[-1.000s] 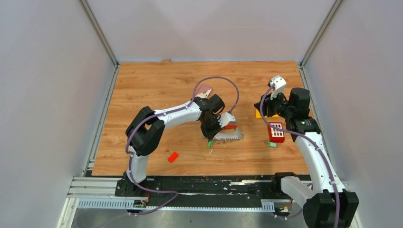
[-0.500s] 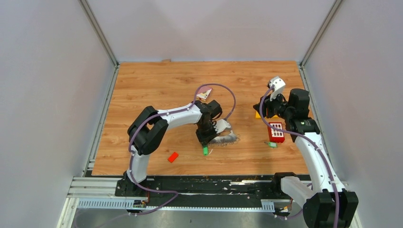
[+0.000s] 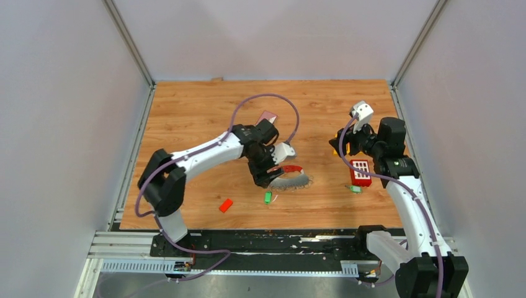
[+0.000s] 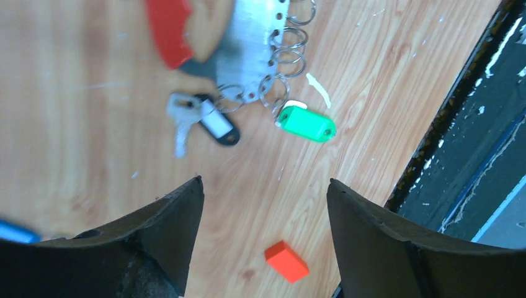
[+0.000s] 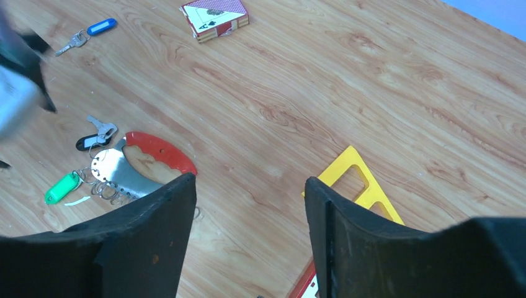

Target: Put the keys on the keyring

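The keyring [image 4: 248, 43], a red curved strap on a silver-grey strip with wire rings, lies on the wood at mid-table [image 3: 291, 180]. A black-tagged key [image 4: 217, 127] and a green-tagged key [image 4: 306, 124] lie at its ringed edge, touching the rings. A blue-tagged key [image 5: 93, 30] lies apart, farther back. My left gripper [image 4: 265, 181] hangs open above the wood just beside the keyring [image 3: 263, 179], holding nothing. My right gripper [image 5: 248, 179] is open and empty off to the right [image 3: 345, 144], with the keyring [image 5: 133, 167] to its left.
A small orange-red block [image 3: 226, 205] lies near the front edge. A red block with white buttons [image 3: 360, 172], a small green piece [image 3: 355, 189] and a yellow frame [image 5: 360, 183] sit under the right arm. A card deck [image 5: 215, 15] lies behind the left arm.
My left gripper has opened and let go of the green-tagged key, which now lies on the wood; the gripper has drawn up and back. The right jaws stand a little wider.
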`<state>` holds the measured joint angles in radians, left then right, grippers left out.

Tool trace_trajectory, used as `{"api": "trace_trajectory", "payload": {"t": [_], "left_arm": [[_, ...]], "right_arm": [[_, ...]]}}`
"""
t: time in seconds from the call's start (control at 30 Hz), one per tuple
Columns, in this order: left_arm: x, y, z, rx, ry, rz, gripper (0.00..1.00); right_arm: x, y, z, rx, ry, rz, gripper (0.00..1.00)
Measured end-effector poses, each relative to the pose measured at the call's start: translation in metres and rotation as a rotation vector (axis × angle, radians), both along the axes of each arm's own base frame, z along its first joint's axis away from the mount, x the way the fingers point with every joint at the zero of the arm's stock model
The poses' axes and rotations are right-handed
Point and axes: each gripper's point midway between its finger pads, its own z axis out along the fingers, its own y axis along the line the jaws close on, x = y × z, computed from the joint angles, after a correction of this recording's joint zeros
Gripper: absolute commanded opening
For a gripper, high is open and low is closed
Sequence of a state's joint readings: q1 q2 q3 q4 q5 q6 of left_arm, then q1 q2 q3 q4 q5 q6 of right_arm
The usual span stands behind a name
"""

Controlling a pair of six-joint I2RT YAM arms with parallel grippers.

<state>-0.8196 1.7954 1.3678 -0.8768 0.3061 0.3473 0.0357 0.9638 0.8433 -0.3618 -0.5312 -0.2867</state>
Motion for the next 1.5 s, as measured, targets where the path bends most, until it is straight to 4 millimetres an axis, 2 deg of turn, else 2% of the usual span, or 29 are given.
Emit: {"api": "trace_trajectory", "payload": {"t": [0.07,0.1,0.17,0.2,0.33,0.53,0.67,0.8,0.97,1.2,1.5], "left_arm": [[0.008,0.007,0.024,-0.053,-0.056,0.025,0.82],[0.012,0.013,0.037,-0.081,-0.087,0.042,0.83],[0.022,0.024,0.058,-0.129,-0.151,0.081,0.85],[0.027,0.03,0.067,-0.152,-0.184,0.103,0.86],[0.053,0.059,0.091,-0.227,-0.319,0.225,0.99],[0.081,0.109,0.113,-0.301,-0.564,0.441,1.0],[0.09,0.131,0.148,-0.415,-0.775,0.576,1.0],[0.093,0.15,0.174,-0.519,-0.946,0.692,1.0],[0.1,0.163,0.187,-0.56,-1.03,0.779,1.0],[0.095,0.161,0.198,-0.605,-1.045,0.77,1.0],[0.09,0.152,0.196,-0.627,-1.011,0.723,1.0]], "right_arm": [[0.0,-0.001,0.001,-0.008,-0.004,-0.001,0.74],[0.0,-0.002,0.001,-0.012,-0.003,-0.003,0.8],[-0.001,-0.003,0.002,-0.017,-0.002,-0.003,0.98],[-0.001,-0.003,0.003,-0.018,-0.003,-0.003,1.0],[-0.002,-0.003,0.006,-0.021,-0.003,0.001,1.0],[-0.003,-0.002,0.005,-0.009,0.017,-0.004,1.0],[-0.003,-0.003,0.009,0.015,0.021,-0.031,1.0],[-0.008,-0.004,0.026,0.033,-0.049,-0.048,1.0],[-0.012,-0.004,0.046,0.047,-0.125,-0.053,1.0],[-0.011,-0.006,0.047,0.049,-0.127,-0.064,1.0],[-0.009,-0.009,0.046,0.038,-0.126,-0.081,1.0]]}}
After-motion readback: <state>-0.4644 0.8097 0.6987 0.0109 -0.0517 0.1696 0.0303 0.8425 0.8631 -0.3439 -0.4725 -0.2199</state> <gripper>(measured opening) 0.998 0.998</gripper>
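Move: The keyring with the red handle lies on the table about 13 cm to the left gripper's right, 4 cm ahead and 7 cm below it. Nearer are the black-tagged key, some 3 cm right and 4 cm ahead, and the green tag, about 4 cm right and 3 cm back; the red block is roughly 12 cm left and 6 cm back. From the right gripper the keyring is some 13 cm left, 5 cm back and 22 cm below. Bring the empty left gripper up about 20 cm and 15 cm to the left, with some 9 cm forward, away from the keyring and its tags. Swing its fingers from pointing down to pointing out over the table, and open them fully. Meanwhile raise the right gripper 4–5 cm and open it wide too, its wrist tipping up slightly. ##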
